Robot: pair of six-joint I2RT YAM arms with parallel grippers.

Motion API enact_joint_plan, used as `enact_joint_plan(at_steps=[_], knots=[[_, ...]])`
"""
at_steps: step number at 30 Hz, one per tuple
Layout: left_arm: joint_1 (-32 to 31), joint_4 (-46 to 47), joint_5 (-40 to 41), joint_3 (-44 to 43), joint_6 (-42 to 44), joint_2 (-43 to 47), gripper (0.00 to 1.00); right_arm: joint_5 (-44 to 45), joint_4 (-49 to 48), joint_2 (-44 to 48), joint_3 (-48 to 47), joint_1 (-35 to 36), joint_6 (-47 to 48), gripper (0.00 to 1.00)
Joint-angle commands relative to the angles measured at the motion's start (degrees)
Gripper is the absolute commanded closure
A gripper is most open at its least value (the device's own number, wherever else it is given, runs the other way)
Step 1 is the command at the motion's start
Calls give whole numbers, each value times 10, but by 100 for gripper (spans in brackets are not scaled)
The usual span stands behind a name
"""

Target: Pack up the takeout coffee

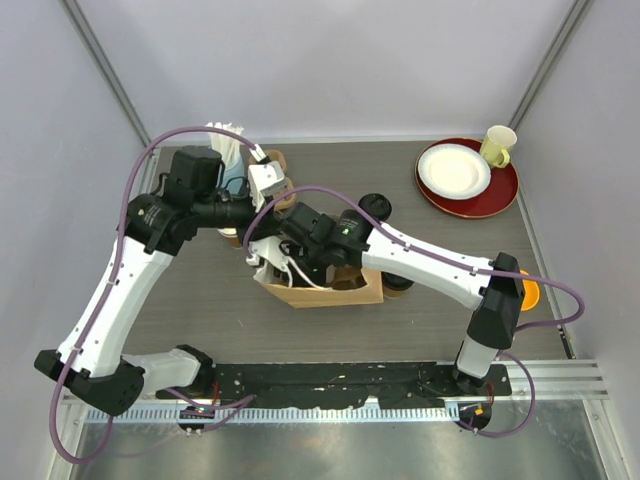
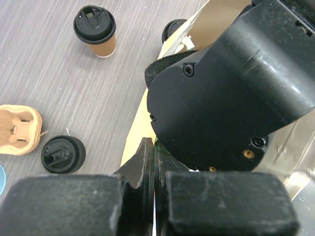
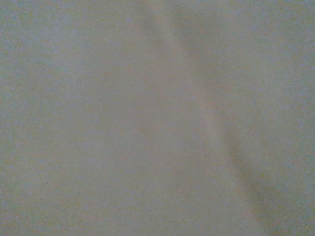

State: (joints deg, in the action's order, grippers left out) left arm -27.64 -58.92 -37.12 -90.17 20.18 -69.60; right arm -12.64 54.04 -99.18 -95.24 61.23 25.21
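Note:
A brown paper bag [image 1: 325, 292] stands open at the table's middle. My left gripper [image 2: 155, 162] is shut on its rim [image 2: 134, 128]. My right arm's black wrist [image 2: 221, 93] reaches down into the bag, and its gripper is hidden; the right wrist view shows only blurred pale paper. Two takeout coffee cups stand outside the bag on the table, one upright showing its kraft side [image 2: 95, 30] and one seen from above [image 2: 63, 155]. Another black lid [image 2: 172, 29] peeks from behind the bag's rim. In the top view one lidded cup [image 1: 375, 208] stands just behind the bag.
A cardboard cup carrier [image 2: 18, 130] lies beside the nearer cup. A light-blue cup of straws [image 1: 232, 160] stands at the back left under the left arm. A red tray [image 1: 500, 195] with a white plate and a pale-yellow mug [image 1: 498, 145] sits at the back right.

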Motion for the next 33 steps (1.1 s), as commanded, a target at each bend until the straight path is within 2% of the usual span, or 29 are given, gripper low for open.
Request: enact_joint_plan(at_steps=[1, 6, 10, 12, 16, 18, 19, 21, 23, 28, 33], knots=[[-13, -107, -8, -9, 2, 2, 100, 25, -122, 68, -19, -20, -102, 99], [-13, -143, 16, -39, 47, -9, 100, 38, -123, 93, 37, -20, -107, 99], [-12, -167, 52, -20, 79, -9, 100, 53, -134, 126, 62, -19, -113, 99], [-13, -170, 50, -11, 79, -7, 100, 65, -127, 127, 40, -14, -110, 99], [-12, -165, 30, -31, 39, -28, 100, 118, -62, 74, -89, 39, -41, 99], [-13, -154, 15, -58, 3, -38, 100, 118, -47, 66, -94, 42, -39, 99], [-13, -149, 3, -66, -8, -41, 97, 114, -54, 77, -61, 42, -38, 99], [-8, -130, -17, -84, -34, -40, 77, 104, -85, 93, -20, 42, -41, 99], [2, -117, -53, -97, -54, -30, 66, 83, -103, 108, 22, 41, -50, 99], [17, -115, -70, -93, -74, -23, 65, 49, -117, 123, 70, 34, -68, 99], [36, -104, -44, -60, -83, -13, 45, 42, -129, 115, 69, 33, -75, 99]])
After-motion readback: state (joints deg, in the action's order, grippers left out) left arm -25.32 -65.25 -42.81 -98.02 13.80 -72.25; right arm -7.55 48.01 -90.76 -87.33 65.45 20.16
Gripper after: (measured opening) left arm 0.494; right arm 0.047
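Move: The paper bag hangs open between the hands: its middle lies about 8 cm right of the left hand, some 4 cm back and 12 cm below; from the right hand, roughly 4 cm to the right, 1 cm ahead and 3 cm up. From the left hand, one lidded cup stands about 15 cm ahead and 20 cm right, another 3 cm ahead and 25 cm right, and a black lid 13 cm ahead and 5 cm left, all nearly 30 cm below. The paper bag, already gripped by the rim in the left fingers, is let go there: the left hand hovers almost in place, then rises about 3 cm while easing slightly back, and its fingers open to about half with the bag's corner between them. The right hand, down in the bag's mouth, stays shut and draws some 2 cm back and 2 cm up, sinking slightly at the end. ##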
